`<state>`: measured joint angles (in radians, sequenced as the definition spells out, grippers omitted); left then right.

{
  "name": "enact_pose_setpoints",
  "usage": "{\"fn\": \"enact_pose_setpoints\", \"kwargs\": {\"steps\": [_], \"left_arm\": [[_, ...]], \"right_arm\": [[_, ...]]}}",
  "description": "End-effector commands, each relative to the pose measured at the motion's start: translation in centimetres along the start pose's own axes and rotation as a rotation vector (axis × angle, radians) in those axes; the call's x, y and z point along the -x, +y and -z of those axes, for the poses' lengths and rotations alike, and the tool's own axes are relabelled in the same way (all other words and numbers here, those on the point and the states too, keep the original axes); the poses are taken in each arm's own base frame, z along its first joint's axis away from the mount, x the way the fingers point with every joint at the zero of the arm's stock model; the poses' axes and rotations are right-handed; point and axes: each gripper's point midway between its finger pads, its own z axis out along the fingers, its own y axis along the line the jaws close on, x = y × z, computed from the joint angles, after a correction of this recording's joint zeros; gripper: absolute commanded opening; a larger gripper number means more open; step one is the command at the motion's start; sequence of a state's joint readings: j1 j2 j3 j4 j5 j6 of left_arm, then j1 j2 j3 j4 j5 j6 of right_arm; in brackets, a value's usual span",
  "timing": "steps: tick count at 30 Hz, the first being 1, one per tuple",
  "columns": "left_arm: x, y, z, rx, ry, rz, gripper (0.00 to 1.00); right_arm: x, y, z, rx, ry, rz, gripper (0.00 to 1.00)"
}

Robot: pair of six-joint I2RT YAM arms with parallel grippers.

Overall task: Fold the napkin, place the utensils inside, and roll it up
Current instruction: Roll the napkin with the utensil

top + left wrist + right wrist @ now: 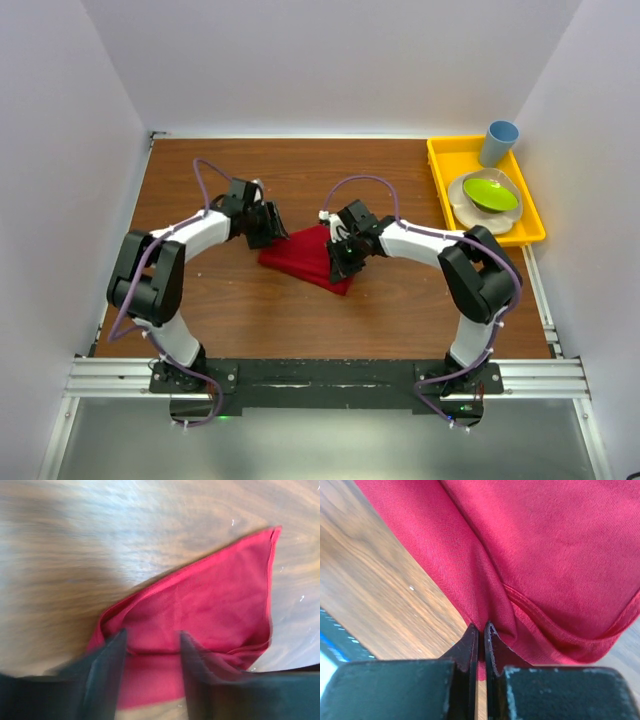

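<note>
The red napkin lies folded and bunched on the wooden table between both arms. My left gripper is at its left corner, in the left wrist view open, with the napkin under and between the blurred fingers. At the napkin's near right edge my right gripper has its jaws pressed together on a fold of the napkin, and red cloth shows in the slit between them. The utensils are out of view.
A yellow tray sits at the back right, holding a blue cup and a green bowl on a white plate. White walls enclose the table on three sides.
</note>
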<state>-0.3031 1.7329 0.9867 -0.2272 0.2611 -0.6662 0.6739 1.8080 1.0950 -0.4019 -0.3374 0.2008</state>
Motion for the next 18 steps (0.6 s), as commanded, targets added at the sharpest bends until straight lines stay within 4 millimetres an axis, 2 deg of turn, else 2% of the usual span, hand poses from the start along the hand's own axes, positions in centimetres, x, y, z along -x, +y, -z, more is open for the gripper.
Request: {"fn": "enact_pose_setpoints", "kwargs": {"steps": [1, 4, 6, 8, 9, 10, 11, 12, 14, 18], "left_arm": [[3.0, 0.0, 5.1, 0.139, -0.101, 0.021, 0.67], [3.0, 0.0, 7.5, 0.178, -0.116, 0.051, 0.73], [1.7, 0.2, 8.2, 0.18, -0.088, 0.099, 0.77], [-0.1, -0.1, 8.2, 0.149, -0.031, 0.149, 0.78], [-1.7, 0.5, 7.7, 0.146, 0.006, 0.206, 0.78], [-2.8, -0.2, 7.5, 0.094, 0.044, 0.231, 0.78], [-2.4, -1.0, 7.4, 0.035, 0.012, 0.238, 0.77], [-3.8, -0.3, 6.8, 0.031, 0.038, 0.278, 0.77], [-3.7, -0.9, 6.5, -0.018, 0.024, 0.282, 0.77], [-3.5, 0.0, 5.5, -0.01, 0.013, 0.324, 0.81]], "right_arm": [[-4.7, -1.5, -3.6, 0.003, 0.147, -0.111, 0.0], [-5.2, -1.8, -4.6, 0.007, 0.17, -0.13, 0.0], [-5.4, -2.2, -5.2, 0.011, 0.173, -0.145, 0.0], [-6.1, -2.9, -5.8, 0.006, 0.192, -0.174, 0.0], [-6.2, -3.1, -5.9, 0.002, 0.196, -0.184, 0.0], [-6.8, -3.2, -6.0, -0.004, 0.209, -0.191, 0.0], [-7.1, -3.7, -6.3, -0.02, 0.213, -0.195, 0.0], [-7.3, -3.8, -6.3, -0.026, 0.213, -0.205, 0.0], [-8.0, -4.2, -6.4, -0.047, 0.22, -0.212, 0.0], [-8.4, -4.5, -6.3, -0.07, 0.22, -0.233, 0.0]]}}
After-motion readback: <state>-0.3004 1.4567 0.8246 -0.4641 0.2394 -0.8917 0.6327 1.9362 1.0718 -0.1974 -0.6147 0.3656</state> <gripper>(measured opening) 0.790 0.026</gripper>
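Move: The left hand, already half open, is just over the napkin, whose left end lies about 5 cm back of it and 3 cm down, with the napkin's middle roughly 6 cm back and 10 cm to its right. The right hand already pinches the near edge; from it the napkin's middle is some 7 cm left and 3 cm ahead, the near-right corner about 4 cm back and 1 cm right. Left hand, opening wider, arcs up, back about 8 cm and down while right drags its napkin edge left. ##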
